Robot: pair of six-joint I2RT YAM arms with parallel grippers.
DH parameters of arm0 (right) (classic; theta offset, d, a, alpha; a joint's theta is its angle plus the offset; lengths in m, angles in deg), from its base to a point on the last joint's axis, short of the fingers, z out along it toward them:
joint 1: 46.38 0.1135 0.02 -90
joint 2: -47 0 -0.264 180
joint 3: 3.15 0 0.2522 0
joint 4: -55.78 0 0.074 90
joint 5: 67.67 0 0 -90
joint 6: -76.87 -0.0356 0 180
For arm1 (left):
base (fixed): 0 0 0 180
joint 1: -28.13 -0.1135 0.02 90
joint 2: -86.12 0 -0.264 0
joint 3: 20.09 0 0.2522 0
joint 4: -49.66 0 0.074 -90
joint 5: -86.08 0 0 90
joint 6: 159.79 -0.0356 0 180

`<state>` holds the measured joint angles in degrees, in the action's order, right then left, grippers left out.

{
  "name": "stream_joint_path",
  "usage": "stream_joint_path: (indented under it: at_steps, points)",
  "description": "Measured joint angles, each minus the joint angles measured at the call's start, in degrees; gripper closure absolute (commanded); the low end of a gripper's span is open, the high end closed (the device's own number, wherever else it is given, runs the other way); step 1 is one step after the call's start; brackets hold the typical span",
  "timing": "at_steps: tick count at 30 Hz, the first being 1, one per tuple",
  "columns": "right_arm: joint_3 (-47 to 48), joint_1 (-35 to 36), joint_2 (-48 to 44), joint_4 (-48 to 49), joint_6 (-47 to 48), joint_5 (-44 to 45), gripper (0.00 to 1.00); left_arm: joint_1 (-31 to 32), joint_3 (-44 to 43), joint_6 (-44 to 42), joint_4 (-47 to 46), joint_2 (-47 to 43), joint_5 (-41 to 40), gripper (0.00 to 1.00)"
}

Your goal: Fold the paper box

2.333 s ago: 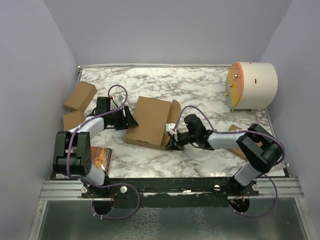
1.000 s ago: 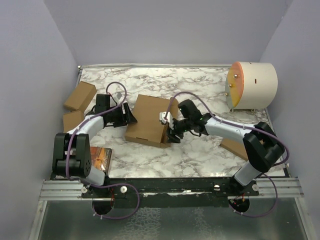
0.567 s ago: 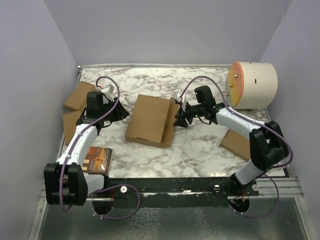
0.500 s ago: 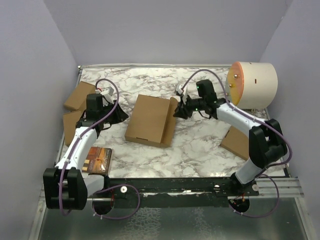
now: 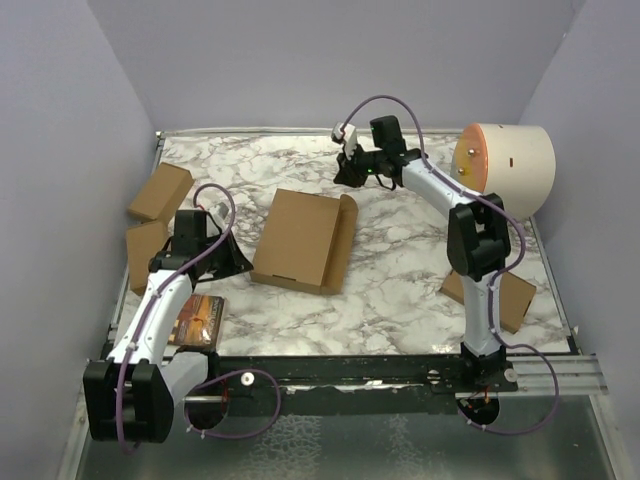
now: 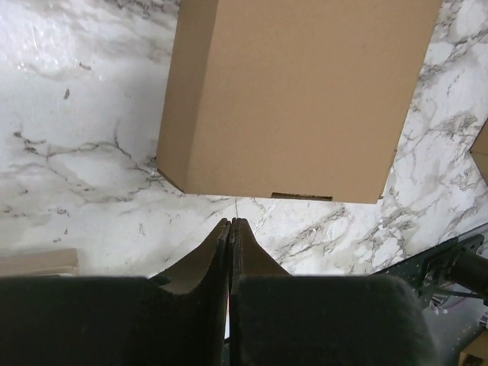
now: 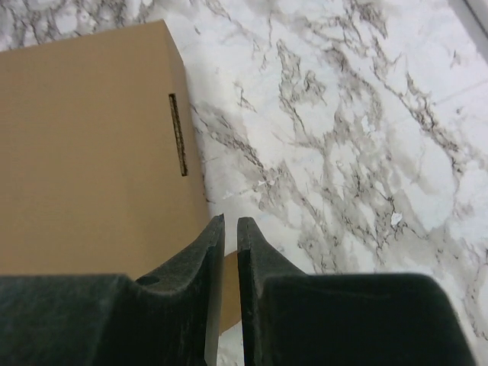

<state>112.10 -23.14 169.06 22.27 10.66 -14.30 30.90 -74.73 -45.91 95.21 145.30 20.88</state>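
Observation:
The paper box lies closed and flat in the middle of the marble table, its right side flap raised a little. My left gripper is shut and empty, just left of the box's near-left corner, not touching it. In the left wrist view the box lies ahead of my shut gripper. My right gripper is held above the table beyond the box's far right corner, shut and empty. In the right wrist view the box, with a slot in its top, lies to the left under my gripper.
Two small cardboard boxes lie at the left edge and another at the near right. A cream cylinder with an orange end stands at the far right. An orange-and-dark packet lies beside the left arm.
Both grippers have let go of the box and drawn away: the left back toward the near left, the right up and to the far side. The box lies still.

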Motion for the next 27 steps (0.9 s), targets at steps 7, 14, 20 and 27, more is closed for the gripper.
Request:
stream_joint_path:
  at_steps: [7, 14, 20, 27]
  points:
    - [7.69, 0.0, 7.26, -4.52, 1.42, 1.25, 0.87, 1.55, 1.79, 1.09, 0.79, 4.68, -0.07, 0.97]
    - [9.05, 0.35, 9.05, -6.78, 4.02, 1.2, 0.87, 3.32, 2.69, 1.09, -0.79, 12.76, -1.36, 0.97]
    - [8.59, 1.09, 9.51, -7.74, 6.19, 1.2, 0.87, 3.32, 0.44, 0.35, -2.86, 19.21, -2.16, 0.96]
    - [0.98, 0.74, 7.5, -7.19, 9.16, 1.84, 0.87, 3.32, -7.02, -2.47, -3.5, 26.82, -3.34, 0.95]
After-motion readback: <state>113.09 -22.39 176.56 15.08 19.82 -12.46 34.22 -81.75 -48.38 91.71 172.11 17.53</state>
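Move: Diagonally ahead and to the right of the left hand, the paper box's middle lies about 9 cm farther out, 12 cm right and 8 cm below. From the right hand, just beyond its far edge, that middle is some 11 cm back, 9 cm left and 9 cm down. The box's open side flap is about 10 cm back and 1 cm right of the right hand; the book lies 10 cm back and 12 cm left of the left hand, some 11 cm down. Sinking about 8 cm with fingers shut, the left hand eases back 2 cm, then pushes some 5 cm forward with its fingertips coming against the box's near-left corner. The right hand, fingers nearly shut, dips just past the far edge, then draws back 3 to 4 cm while still sinking, 8 cm down in all, its fingers coming against that edge near the slot. ##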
